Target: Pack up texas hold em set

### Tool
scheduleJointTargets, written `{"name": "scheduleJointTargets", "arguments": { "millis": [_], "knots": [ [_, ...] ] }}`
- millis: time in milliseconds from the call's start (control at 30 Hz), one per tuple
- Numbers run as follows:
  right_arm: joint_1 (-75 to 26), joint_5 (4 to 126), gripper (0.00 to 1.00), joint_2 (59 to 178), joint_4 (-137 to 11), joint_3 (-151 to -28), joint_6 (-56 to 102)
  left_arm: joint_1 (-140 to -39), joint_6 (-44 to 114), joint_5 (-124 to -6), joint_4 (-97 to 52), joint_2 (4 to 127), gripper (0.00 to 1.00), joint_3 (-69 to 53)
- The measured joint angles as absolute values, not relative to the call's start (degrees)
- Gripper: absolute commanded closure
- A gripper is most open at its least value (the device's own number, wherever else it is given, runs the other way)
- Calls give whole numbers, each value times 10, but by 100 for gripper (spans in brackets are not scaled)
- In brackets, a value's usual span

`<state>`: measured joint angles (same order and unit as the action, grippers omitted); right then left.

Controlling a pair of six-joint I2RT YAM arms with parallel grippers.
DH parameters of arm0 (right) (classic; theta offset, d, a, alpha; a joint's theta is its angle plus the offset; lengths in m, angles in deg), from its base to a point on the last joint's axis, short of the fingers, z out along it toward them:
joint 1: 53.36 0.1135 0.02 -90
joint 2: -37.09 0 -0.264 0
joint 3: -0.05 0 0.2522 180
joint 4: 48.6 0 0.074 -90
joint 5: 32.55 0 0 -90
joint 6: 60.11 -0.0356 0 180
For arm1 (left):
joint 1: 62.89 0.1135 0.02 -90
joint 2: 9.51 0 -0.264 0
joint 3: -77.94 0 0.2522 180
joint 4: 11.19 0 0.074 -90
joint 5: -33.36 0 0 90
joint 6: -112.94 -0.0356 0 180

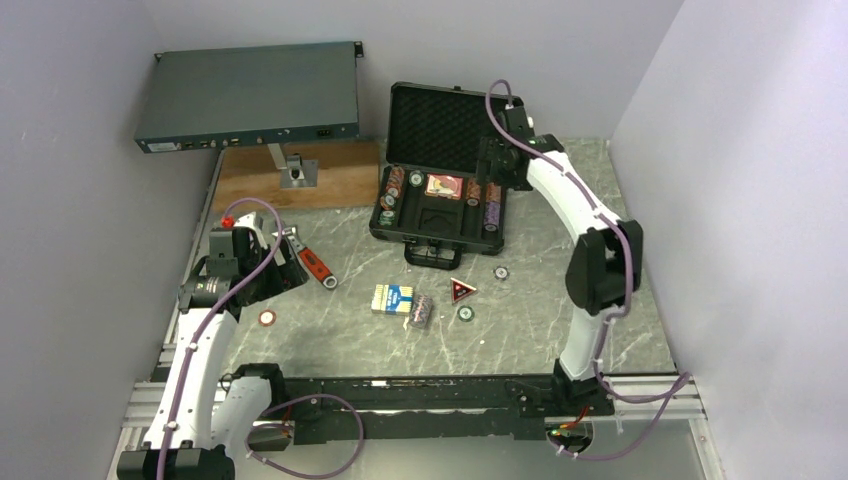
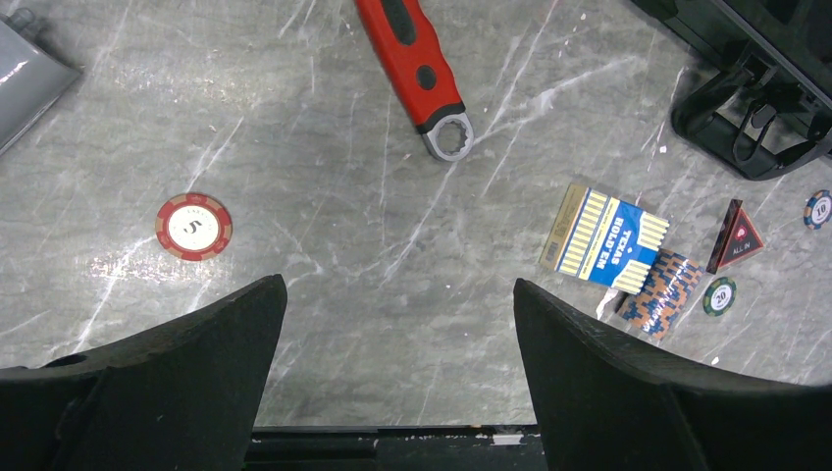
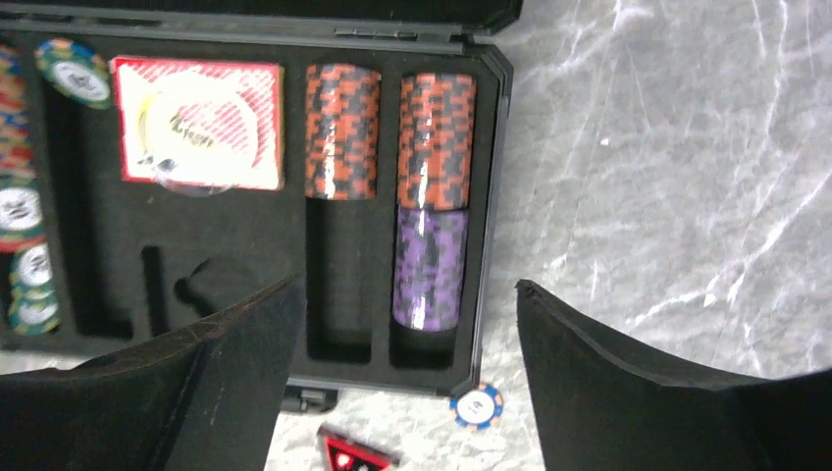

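Observation:
The black case (image 1: 440, 125) lies open at the back of the table, lid up, with rows of chips and a red deck (image 3: 199, 123) in its foam. My right gripper (image 3: 407, 334) hangs open and empty above the case's right end, over a row of purple chips (image 3: 430, 270). Loose on the table are the blue-yellow card box (image 1: 393, 299), a chip stack (image 1: 421, 312), the red triangular token (image 1: 461, 290), and single chips (image 1: 501, 272) (image 1: 465, 312). A red chip (image 2: 193, 227) lies left of my left gripper (image 2: 397, 324), which is open over bare table.
A red-handled wrench (image 1: 315, 265) lies just right of the left gripper. A flat grey electronics box (image 1: 250, 95) stands at the back left above a wooden board (image 1: 300, 175). The case handle (image 2: 755, 128) juts toward the loose pieces. Walls close in both sides.

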<state>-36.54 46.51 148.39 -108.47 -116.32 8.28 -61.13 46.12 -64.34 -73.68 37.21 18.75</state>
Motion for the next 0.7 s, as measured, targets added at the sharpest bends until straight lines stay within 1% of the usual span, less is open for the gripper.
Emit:
{"name": "scheduleJointTargets", "arguments": {
  "millis": [67,167,200,267,300,400,567,700],
  "knots": [
    [-364,471,37,1441,-1068,-1122,74,-611,461,-644,-737,372,7,187],
    [-362,488,61,1367,-1047,-1030,53,-611,461,-644,-737,372,7,187],
    [-361,493,72,1350,-1040,-1002,43,-611,461,-644,-737,372,7,187],
    [-358,507,83,1330,-1030,-949,22,-611,461,-644,-737,372,7,187],
    [-357,512,86,1330,-1025,-933,17,-611,461,-645,-737,372,7,187],
    [-355,528,89,1342,-1016,-892,0,-611,461,-647,-737,372,6,187],
    [-354,537,91,1379,-1002,-881,-9,-611,461,-648,-737,372,5,187],
    [-354,534,91,1414,-996,-897,-8,-611,461,-648,-737,373,5,187]
  ]
}}
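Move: The purple chip stack, lying in the case's right-hand slot, has its middle about 4 cm back from the right hand, straight in line and some 10 cm below. At that height, the outer orange stack is roughly 3 cm ahead of the hand, the inner orange stack 3 cm ahead and 5 cm left. The loose blue chip lies about 16 cm back and 2 cm right. From the idle left hand, the purple stack is roughly 21 cm ahead, 44 cm right and 9 cm below. Right hand, closing, arcs back about 10 cm, then dips some 10 cm to the purple stack's near end. ##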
